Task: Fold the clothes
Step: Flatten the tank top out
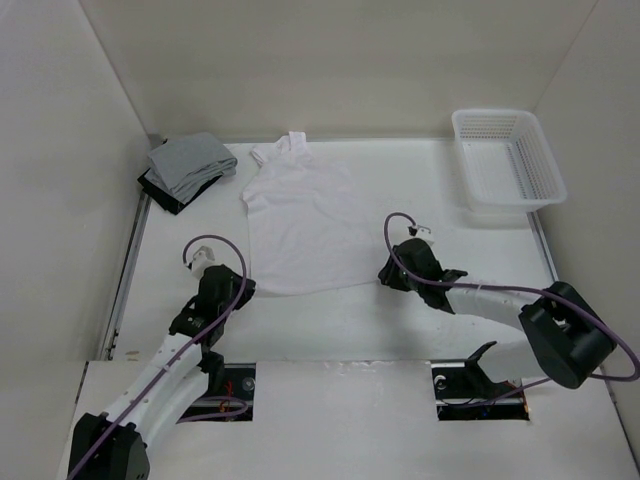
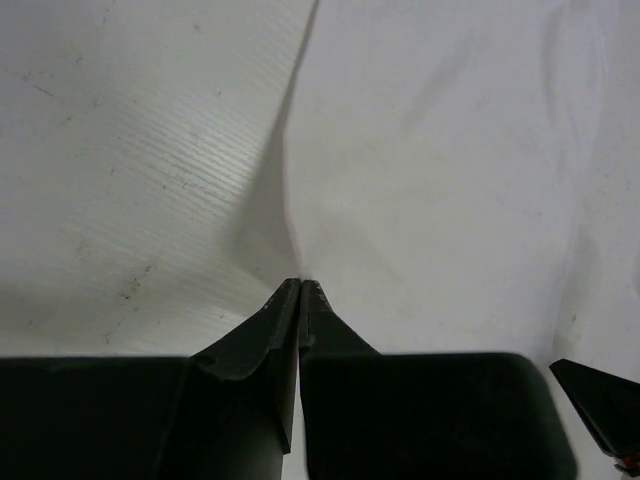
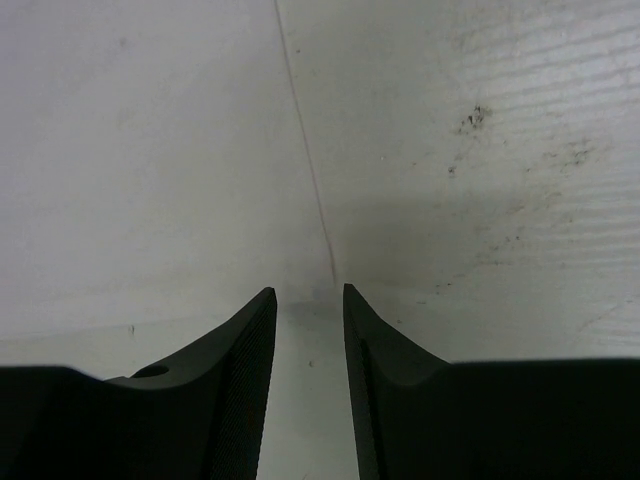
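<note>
The clothes, a thin white tank top (image 1: 300, 215), lie spread flat in the middle of the table with the straps at the far end. My left gripper (image 1: 247, 286) sits at the near left corner of the hem. In the left wrist view its jaws (image 2: 301, 283) are pressed together right on the fabric's edge, and the cloth (image 2: 450, 180) rises slightly there. My right gripper (image 1: 384, 276) is at the near right corner of the hem. It stands open (image 3: 310, 292) astride the cloth's edge, with fabric (image 3: 150, 150) to the left and bare table (image 3: 500, 150) to the right.
A stack of folded grey and black garments (image 1: 190, 168) lies at the far left corner. A white plastic basket (image 1: 508, 158) stands at the far right. White walls close in the table on three sides.
</note>
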Action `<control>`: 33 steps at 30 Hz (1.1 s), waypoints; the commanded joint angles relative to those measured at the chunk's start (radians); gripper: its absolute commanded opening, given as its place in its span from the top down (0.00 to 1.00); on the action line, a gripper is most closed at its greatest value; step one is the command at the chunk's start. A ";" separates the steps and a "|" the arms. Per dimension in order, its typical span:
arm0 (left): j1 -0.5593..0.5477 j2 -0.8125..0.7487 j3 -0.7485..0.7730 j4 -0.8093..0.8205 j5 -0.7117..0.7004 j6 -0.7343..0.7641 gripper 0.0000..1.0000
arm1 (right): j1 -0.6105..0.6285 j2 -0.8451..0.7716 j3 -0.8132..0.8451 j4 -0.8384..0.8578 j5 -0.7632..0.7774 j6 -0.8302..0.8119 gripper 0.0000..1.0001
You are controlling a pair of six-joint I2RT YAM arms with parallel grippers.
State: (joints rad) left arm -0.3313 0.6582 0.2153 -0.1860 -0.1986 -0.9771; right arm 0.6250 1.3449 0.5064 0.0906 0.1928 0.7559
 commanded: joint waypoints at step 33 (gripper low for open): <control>0.030 -0.140 0.599 0.063 0.125 0.064 1.00 | 0.199 -0.653 0.536 -0.388 0.298 -0.242 1.00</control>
State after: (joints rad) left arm -0.2943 0.5491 0.6559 -0.1806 -0.0612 -0.9291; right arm 0.7685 0.7277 0.8597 -0.1593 0.3626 0.6380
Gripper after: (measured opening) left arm 0.010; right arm 0.006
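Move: The right hand's open fingers are at the tank top's right hem corner, about 1 cm above it. The shirt's middle lies some 13 cm ahead and 16 cm left of this hand, its shoulder straps about 30 cm ahead and 19 cm left. For the left hand, still pinching the left hem corner, the right corner lies about 26 cm to the right, 1 cm ahead and 4 cm lower. Right fingers dip slightly and pinch the right hem corner, then both hands lift the hem some 25–30 cm. ##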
